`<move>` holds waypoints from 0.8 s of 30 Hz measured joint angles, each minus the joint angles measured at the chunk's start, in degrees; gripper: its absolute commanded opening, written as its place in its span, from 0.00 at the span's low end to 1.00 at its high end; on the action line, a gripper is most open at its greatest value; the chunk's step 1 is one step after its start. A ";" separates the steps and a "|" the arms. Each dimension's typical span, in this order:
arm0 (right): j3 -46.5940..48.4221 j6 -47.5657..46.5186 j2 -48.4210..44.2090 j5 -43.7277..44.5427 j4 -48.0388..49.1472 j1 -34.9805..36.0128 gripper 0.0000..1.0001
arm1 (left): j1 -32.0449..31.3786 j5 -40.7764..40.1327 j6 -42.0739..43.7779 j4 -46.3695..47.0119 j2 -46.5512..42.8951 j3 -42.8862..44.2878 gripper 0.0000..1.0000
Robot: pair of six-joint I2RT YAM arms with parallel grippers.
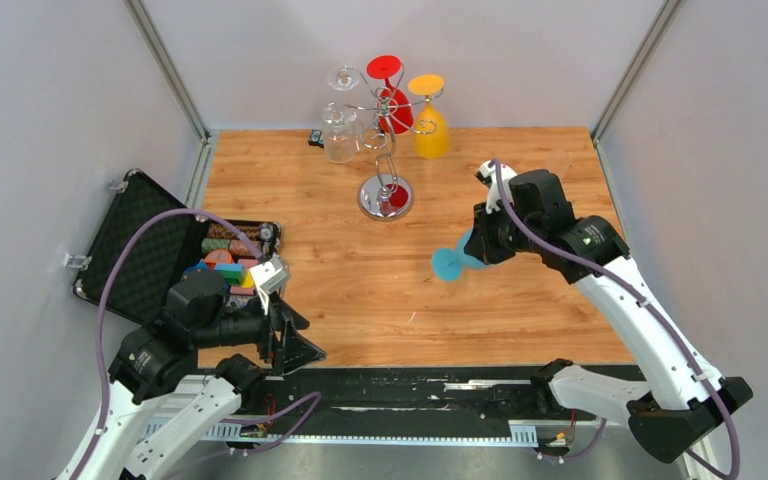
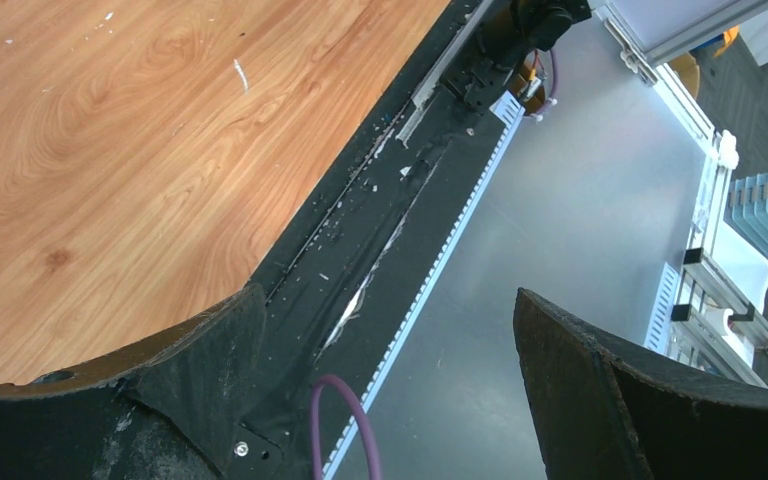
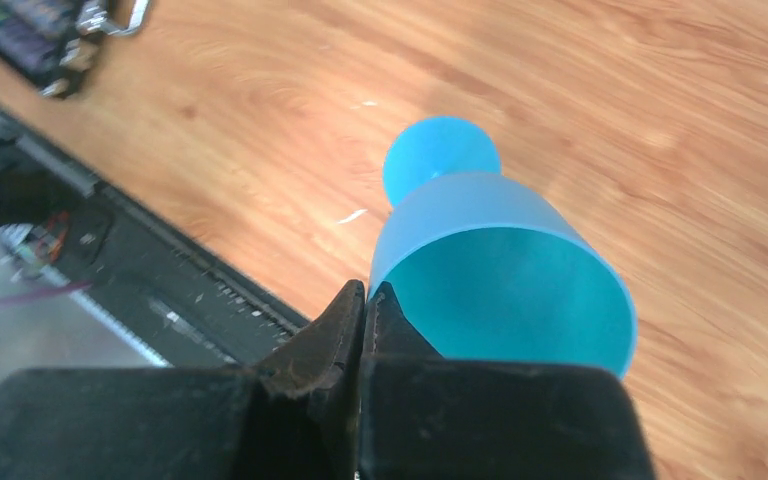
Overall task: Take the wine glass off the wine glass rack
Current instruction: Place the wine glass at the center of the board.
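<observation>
The chrome wine glass rack (image 1: 384, 120) stands at the back middle of the wooden table on a round mirrored base (image 1: 385, 197). A red glass (image 1: 392, 95), a yellow glass (image 1: 429, 120) and a clear glass (image 1: 339, 130) hang upside down from its arms. A blue wine glass (image 1: 450, 262) (image 3: 500, 270) is off the rack and lies tilted above the table's middle right. My right gripper (image 1: 480, 243) (image 3: 367, 288) is shut on its rim, one finger inside the bowl and one outside. My left gripper (image 1: 295, 345) (image 2: 385, 295) hangs open and empty over the near table edge.
An open black case (image 1: 140, 250) with colourful blocks lies at the left. A small black object (image 1: 315, 137) sits behind the rack. The black strip (image 2: 360, 230) of the near edge runs below the left fingers. Grey walls enclose the table on three sides.
</observation>
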 measured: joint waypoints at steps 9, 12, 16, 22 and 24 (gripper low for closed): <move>1.40 0.31 5.79 16.50 -2.82 -5.38 0.00 | 0.00 -0.13 0.22 0.15 0.04 -0.44 1.00; 1.40 0.28 7.67 18.86 -2.86 -8.63 0.00 | 0.00 -0.13 0.24 0.15 0.04 -0.44 1.00; 1.40 0.11 9.55 20.41 -2.47 -13.03 0.00 | 0.00 -0.13 0.24 0.15 0.04 -0.44 1.00; 1.44 0.00 11.63 21.64 -0.90 -18.75 0.00 | 0.00 -0.13 0.24 0.15 0.04 -0.52 1.00; 1.44 -0.13 12.66 21.24 -0.24 -20.74 0.00 | 0.00 -0.13 0.24 0.15 0.04 -0.52 1.00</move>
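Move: The blue wine glass, held by its rim in the right fingers, is bound for open board on the right side, roughly 14 cm ahead of that hand, 18 cm to its right and 23 cm below. The clear wine glass already standing there is about 29 cm ahead and 21 cm right of the hand; the rack is about 33 cm ahead and 20 cm left. From the left hand that open spot lies some 30 cm ahead and 55 cm to the right. The blue wine glass, still pinched at the rim by the shut right fingers, is carried about 14 cm to the right and some 9 cm forward while sinking about 5 cm, towards the open board before the clear glass. On the way the hand swings clockwise some 35 degrees and rolls its left side down about 20, slowing towards the end. ##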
